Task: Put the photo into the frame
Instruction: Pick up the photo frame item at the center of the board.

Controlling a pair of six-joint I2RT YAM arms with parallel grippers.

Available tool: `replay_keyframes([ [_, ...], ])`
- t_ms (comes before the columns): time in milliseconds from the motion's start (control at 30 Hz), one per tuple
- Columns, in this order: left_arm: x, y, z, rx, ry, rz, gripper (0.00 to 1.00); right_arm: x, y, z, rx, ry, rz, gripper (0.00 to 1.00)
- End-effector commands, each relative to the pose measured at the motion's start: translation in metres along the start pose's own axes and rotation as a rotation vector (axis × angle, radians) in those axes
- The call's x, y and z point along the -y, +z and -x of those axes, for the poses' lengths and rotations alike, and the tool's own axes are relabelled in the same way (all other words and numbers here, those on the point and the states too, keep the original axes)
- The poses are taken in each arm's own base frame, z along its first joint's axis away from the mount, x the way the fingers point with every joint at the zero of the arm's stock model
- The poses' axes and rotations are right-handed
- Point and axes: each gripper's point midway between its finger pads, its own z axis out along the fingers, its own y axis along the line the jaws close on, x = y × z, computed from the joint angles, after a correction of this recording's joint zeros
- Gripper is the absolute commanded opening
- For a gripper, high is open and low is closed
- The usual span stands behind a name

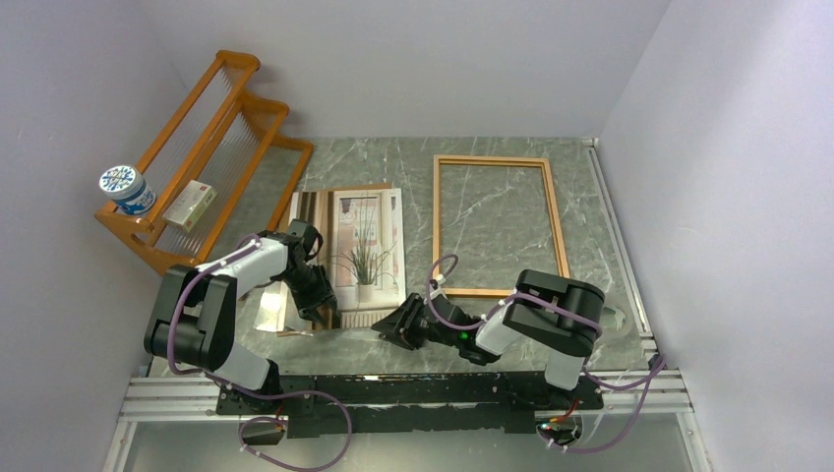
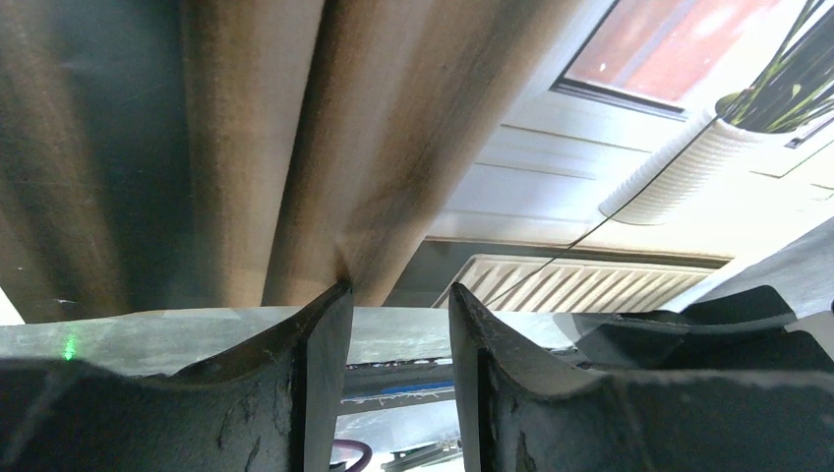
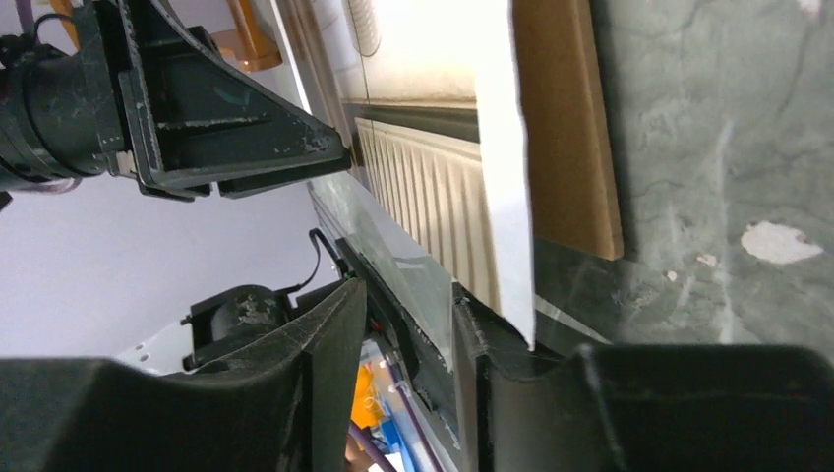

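Note:
The photo (image 1: 359,246) of a spiky potted plant lies left of centre on a brown backing board (image 3: 565,128). The empty orange-brown frame (image 1: 436,221) lies flat to its right. A clear pane (image 3: 393,246) lies slanted at the photo's near edge. My left gripper (image 1: 320,300) is at the photo's near left corner, fingers apart over the print's edge (image 2: 610,128) and the pane (image 2: 393,334). My right gripper (image 1: 393,324) is at the photo's near right corner. Its jaws are apart with the pane's edge passing between them, and the photo's corner (image 3: 516,295) rests on one finger.
An orange wooden rack (image 1: 211,147) leans at the back left, holding a round tin (image 1: 126,189) and a small box (image 1: 190,206). Walls close in on the left, back and right. An aluminium rail (image 1: 393,388) runs along the table's near edge.

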Motion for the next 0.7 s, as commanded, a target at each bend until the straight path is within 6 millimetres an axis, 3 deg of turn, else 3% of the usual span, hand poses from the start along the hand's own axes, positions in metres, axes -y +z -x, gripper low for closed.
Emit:
replay_keyframes([
  [0, -0.001, -0.005, 0.004, 0.049, -0.008, 0.010, 0.46, -0.035, -0.001, 0.001, -0.005, -0.022, 0.086, 0.36],
  [133, 0.003, -0.012, 0.007, 0.070, -0.006, -0.005, 0.46, -0.041, -0.007, 0.004, 0.019, -0.063, 0.088, 0.25],
  [300, 0.012, -0.029, 0.013, 0.108, 0.008, -0.033, 0.47, -0.044, -0.010, 0.008, 0.039, -0.093, 0.067, 0.00],
  [533, 0.028, -0.078, 0.027, 0.217, 0.070, -0.056, 0.63, -0.048, -0.030, 0.015, 0.044, -0.163, -0.003, 0.00],
  [667, 0.037, -0.110, 0.039, 0.296, 0.107, -0.061, 0.75, -0.076, -0.051, 0.020, -0.002, -0.282, -0.063, 0.00],
])
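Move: The photo's near right corner already sits between the right hand's open fingers; its middle lies some 15 cm ahead of that hand, 7 cm to the left and 2 cm lower. The brown backing board lies under it, its middle about 14 cm ahead and 9 cm left; the empty frame is centred some 21 cm ahead and 24 cm right. From the left hand, at the photo's near edge, the photo's middle is about 12 cm ahead, 6 cm right and just below. The right hand shuts its half-open fingers fully on the photo's near right corner while already rising, pinches it, and carries it up about 5 cm off the backing board, drawing slightly to the right towards the end. The left hand, resting on the photo's near edge by the curtain, comes free slowly and then climbs faster, up nearly 8 cm and forward over the photo, its fingers opening wider and their tips swinging some 15 degrees forward. ##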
